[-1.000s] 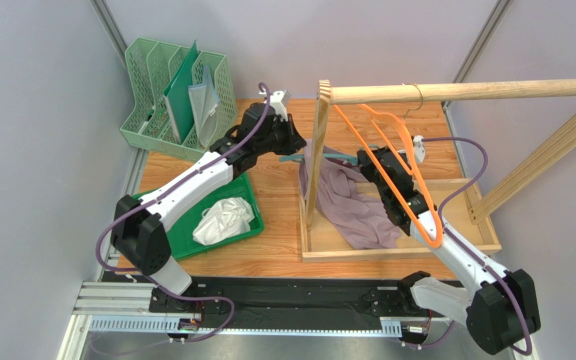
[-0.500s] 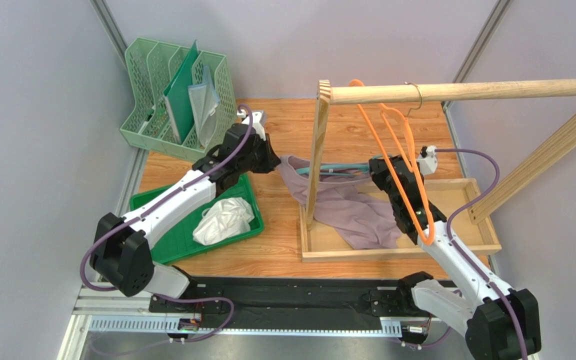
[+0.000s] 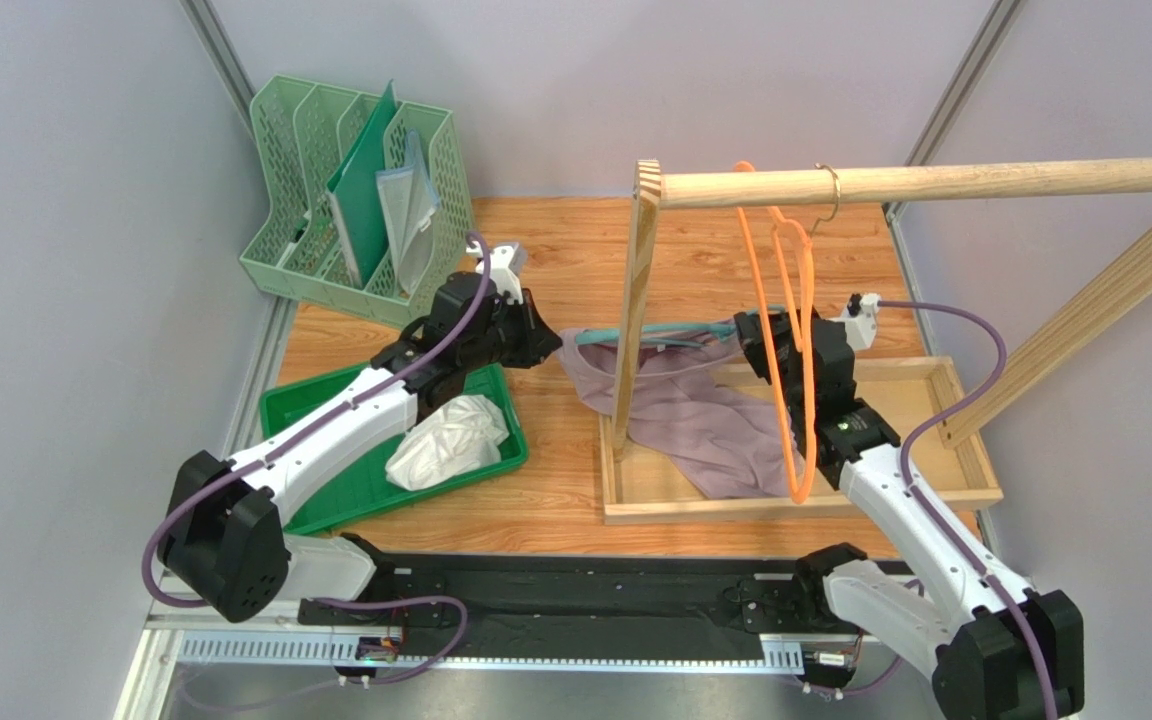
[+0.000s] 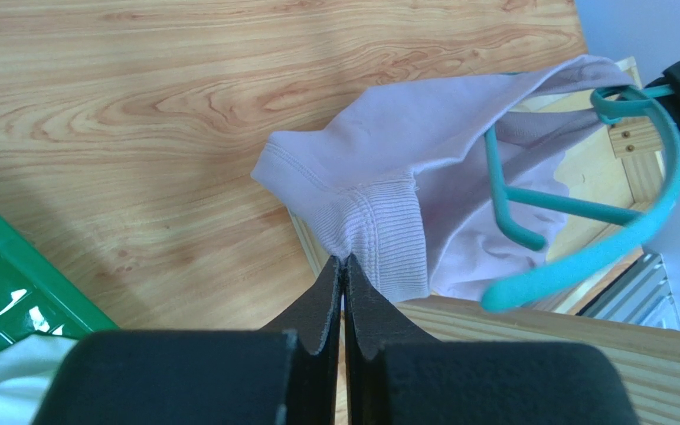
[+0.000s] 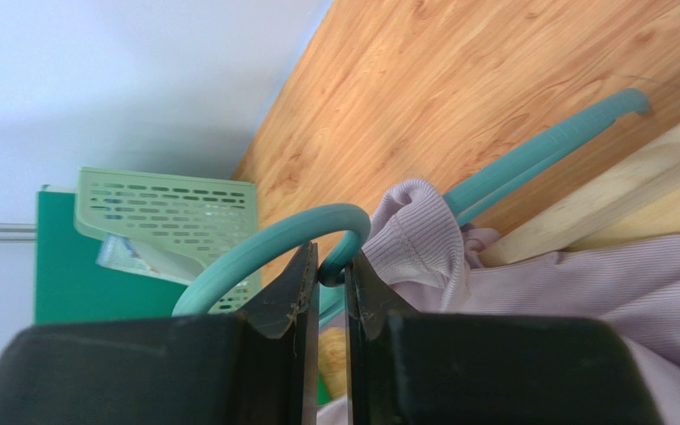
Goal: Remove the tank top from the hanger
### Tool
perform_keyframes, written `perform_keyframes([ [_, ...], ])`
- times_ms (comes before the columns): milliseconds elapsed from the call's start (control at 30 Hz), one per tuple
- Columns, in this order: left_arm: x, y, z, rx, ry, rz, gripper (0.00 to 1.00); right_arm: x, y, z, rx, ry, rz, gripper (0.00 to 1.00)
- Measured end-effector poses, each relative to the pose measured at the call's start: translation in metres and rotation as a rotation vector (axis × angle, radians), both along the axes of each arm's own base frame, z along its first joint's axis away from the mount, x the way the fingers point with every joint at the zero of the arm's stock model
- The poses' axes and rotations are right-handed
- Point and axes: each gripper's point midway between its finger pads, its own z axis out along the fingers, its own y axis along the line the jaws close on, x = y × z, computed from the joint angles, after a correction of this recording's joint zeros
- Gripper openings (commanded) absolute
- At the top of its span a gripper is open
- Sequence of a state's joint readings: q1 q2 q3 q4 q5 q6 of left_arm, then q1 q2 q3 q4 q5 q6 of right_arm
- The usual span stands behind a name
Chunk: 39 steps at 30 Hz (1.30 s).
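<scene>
The lilac tank top (image 3: 702, 428) lies half in the wooden rack's base tray (image 3: 928, 390) and stretches left past the post. My left gripper (image 3: 545, 342) is shut on its ribbed hem (image 4: 388, 239), with the tips (image 4: 343, 261) pinching the fabric edge. A teal hanger (image 3: 672, 333) runs level through the garment. My right gripper (image 3: 748, 338) is shut on the hanger's curved hook (image 5: 273, 243), seen between its jaws (image 5: 333, 266). One shoulder strap (image 5: 414, 230) still loops round the hanger arm. The hanger's other end (image 4: 583, 257) pokes out of the cloth.
An orange hanger (image 3: 785, 345) hangs from the wooden rod (image 3: 958, 180) right beside my right arm. The rack's upright post (image 3: 632, 315) stands between the grippers. A green tray (image 3: 334, 488) with white cloth (image 3: 447, 438) lies left, and a green file rack (image 3: 357, 188) stands at the back left.
My left gripper has drawn left and nearer with the tank top's hem, stretching the cloth past the post. The right gripper shifted slightly right, and the orange hanger swung to hang straighter.
</scene>
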State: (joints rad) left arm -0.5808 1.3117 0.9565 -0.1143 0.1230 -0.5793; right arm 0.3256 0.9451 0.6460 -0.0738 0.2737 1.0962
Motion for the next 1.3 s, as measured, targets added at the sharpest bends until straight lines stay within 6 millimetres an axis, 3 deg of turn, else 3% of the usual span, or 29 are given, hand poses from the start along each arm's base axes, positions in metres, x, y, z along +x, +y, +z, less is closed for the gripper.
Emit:
perform_keyframes([
  [267, 0.012, 0.001, -0.012, -0.02, 0.057, 0.018, 0.0, 0.002, 0.009, 0.02, 0.087, -0.026, 0.023, 0.0],
  [400, 0.026, -0.025, -0.019, -0.082, 0.101, -0.044, 0.0, 0.007, 0.019, 0.018, 0.158, -0.015, 0.044, 0.0],
  [600, 0.029, -0.051, -0.039, -0.152, 0.2, -0.116, 0.0, 0.021, 0.044, 0.014, 0.284, 0.003, 0.109, 0.0],
  [733, 0.037, -0.067, -0.035, -0.189, 0.226, -0.16, 0.0, 0.023, 0.053, 0.028, 0.347, -0.043, 0.152, 0.0],
  [900, 0.044, -0.079, -0.032, -0.221, 0.243, -0.188, 0.0, 0.017, 0.059, 0.049, 0.419, -0.115, 0.197, 0.0],
  [1133, 0.05, -0.086, -0.056, -0.209, 0.306, -0.191, 0.0, -0.003, 0.062, 0.082, 0.509, -0.202, 0.255, 0.0],
  [1300, 0.057, -0.089, -0.059, -0.193, 0.312, -0.189, 0.0, -0.018, 0.057, 0.093, 0.524, -0.214, 0.257, 0.0],
])
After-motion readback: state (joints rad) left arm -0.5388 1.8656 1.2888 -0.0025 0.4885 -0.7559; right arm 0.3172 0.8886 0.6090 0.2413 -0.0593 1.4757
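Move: The teal hanger, with the tank top on it, runs between the two hands. Its middle is about 13 cm to the right of the left hand, 2 cm farther out and level with it, and 12 cm to the left of the right hand, 2 cm back and level. The tank top's heap is roughly 19 cm right of the left hand, 2 cm back and 15 cm below. The rack's near post is 11 cm right and 6 cm back; the orange hanger hangs 12 cm above the right hand, 5 cm back. The tank top's ribbed hem, still pinched in the shut left fingers, goes right, forward and down about 12 cm in all, in towards the hanger, the fingers tipping downward. The right hand keeps its grip on the teal hook, sweeping left and a little forward, then lifting some 9 cm and easing back, while rolling its left side up about 30 degrees. ##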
